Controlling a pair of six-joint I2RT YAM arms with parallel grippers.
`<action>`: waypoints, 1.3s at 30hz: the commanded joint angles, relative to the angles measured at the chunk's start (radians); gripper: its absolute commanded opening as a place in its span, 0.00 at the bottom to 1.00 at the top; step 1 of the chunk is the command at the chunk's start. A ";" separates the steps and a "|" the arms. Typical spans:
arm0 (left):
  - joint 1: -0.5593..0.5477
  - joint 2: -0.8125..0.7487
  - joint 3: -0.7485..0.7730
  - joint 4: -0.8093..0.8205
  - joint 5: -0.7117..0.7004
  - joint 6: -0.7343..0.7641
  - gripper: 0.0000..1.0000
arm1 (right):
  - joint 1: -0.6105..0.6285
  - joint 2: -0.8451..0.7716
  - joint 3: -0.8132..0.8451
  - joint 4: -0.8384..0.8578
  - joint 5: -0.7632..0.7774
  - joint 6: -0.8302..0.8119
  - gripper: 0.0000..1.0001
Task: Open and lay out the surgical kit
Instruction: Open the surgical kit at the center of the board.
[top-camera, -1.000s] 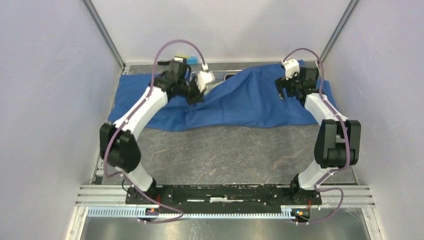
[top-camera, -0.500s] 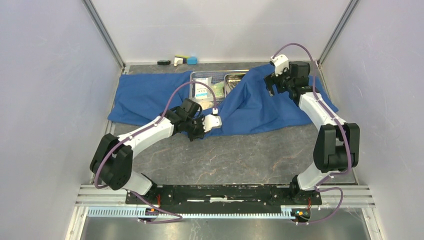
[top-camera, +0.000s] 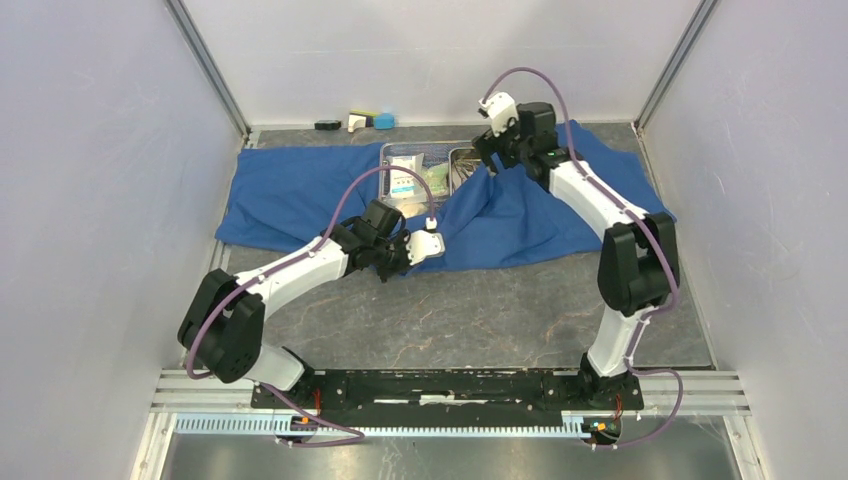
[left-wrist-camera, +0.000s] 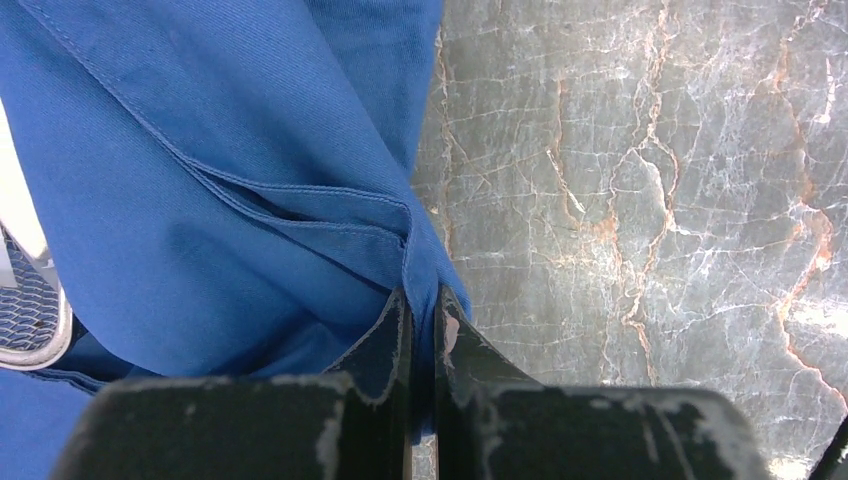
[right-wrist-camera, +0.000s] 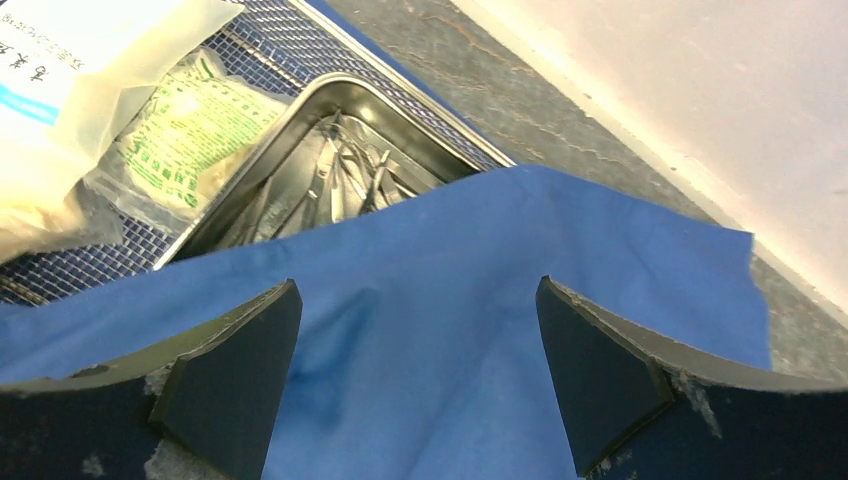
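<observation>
The blue cloth wrap (top-camera: 290, 190) lies spread across the far half of the table, folded back off the wire-mesh basket (top-camera: 392, 152). In the basket are white and green packets (top-camera: 405, 178) and the steel pan (top-camera: 463, 160). My left gripper (top-camera: 397, 264) is shut on a bunched edge of the cloth (left-wrist-camera: 250, 180) at its front border, with fabric pinched between the fingertips (left-wrist-camera: 395, 315). My right gripper (top-camera: 488, 158) hangs open over a cloth fold (right-wrist-camera: 450, 330) that still drapes the pan (right-wrist-camera: 300, 110). Slim steel instruments (right-wrist-camera: 350, 175) show inside the pan, beside a green packet (right-wrist-camera: 190, 130).
Small black, white and blue blocks (top-camera: 358, 121) sit by the back wall. Grey marble tabletop (top-camera: 450, 310) stretches between the cloth and the arm bases. Enclosure walls stand close on both sides, and the cloth's right end (top-camera: 640, 190) reaches nearly to the right wall.
My left gripper has pulled the cloth flap from the back toward the front, uncovering the basket and pan. The right arm swung left and farther back, over the pan, jaws staying open.
</observation>
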 joint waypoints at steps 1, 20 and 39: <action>-0.002 -0.010 0.007 0.052 -0.041 -0.039 0.02 | 0.036 0.081 0.102 -0.022 0.121 0.094 0.95; -0.002 -0.010 0.000 0.093 -0.038 -0.074 0.02 | 0.062 0.214 0.118 -0.054 0.338 0.183 0.81; -0.002 -0.034 0.004 0.102 -0.118 -0.076 0.02 | -0.063 0.010 -0.093 0.020 0.187 0.203 0.04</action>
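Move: The blue cloth fold lies just under the right hand's wide-open fingers, about 11 cm below, 1 cm ahead and 2 cm to the right. The steel instrument tray sits some 9 cm ahead of that hand, 6 cm to its left and 16 cm below; the green packet is about 9 cm ahead, 14 cm left, 16 cm below. From the left hand, already pinching the cloth's near edge, the fold is roughly 25 cm ahead, 24 cm right, at nearly its height. The right fingers close on the blue cloth fold beside the instrument tray and pinch it. They get there by sinking about 11 cm, with a short swing left and then back right past the start, while the hand turns some 15 degrees clockwise and tips down as much; once shut, they rise slightly, drawing right and back. The left hand keeps its pinch on the near edge and eases 2–3 cm forward. ##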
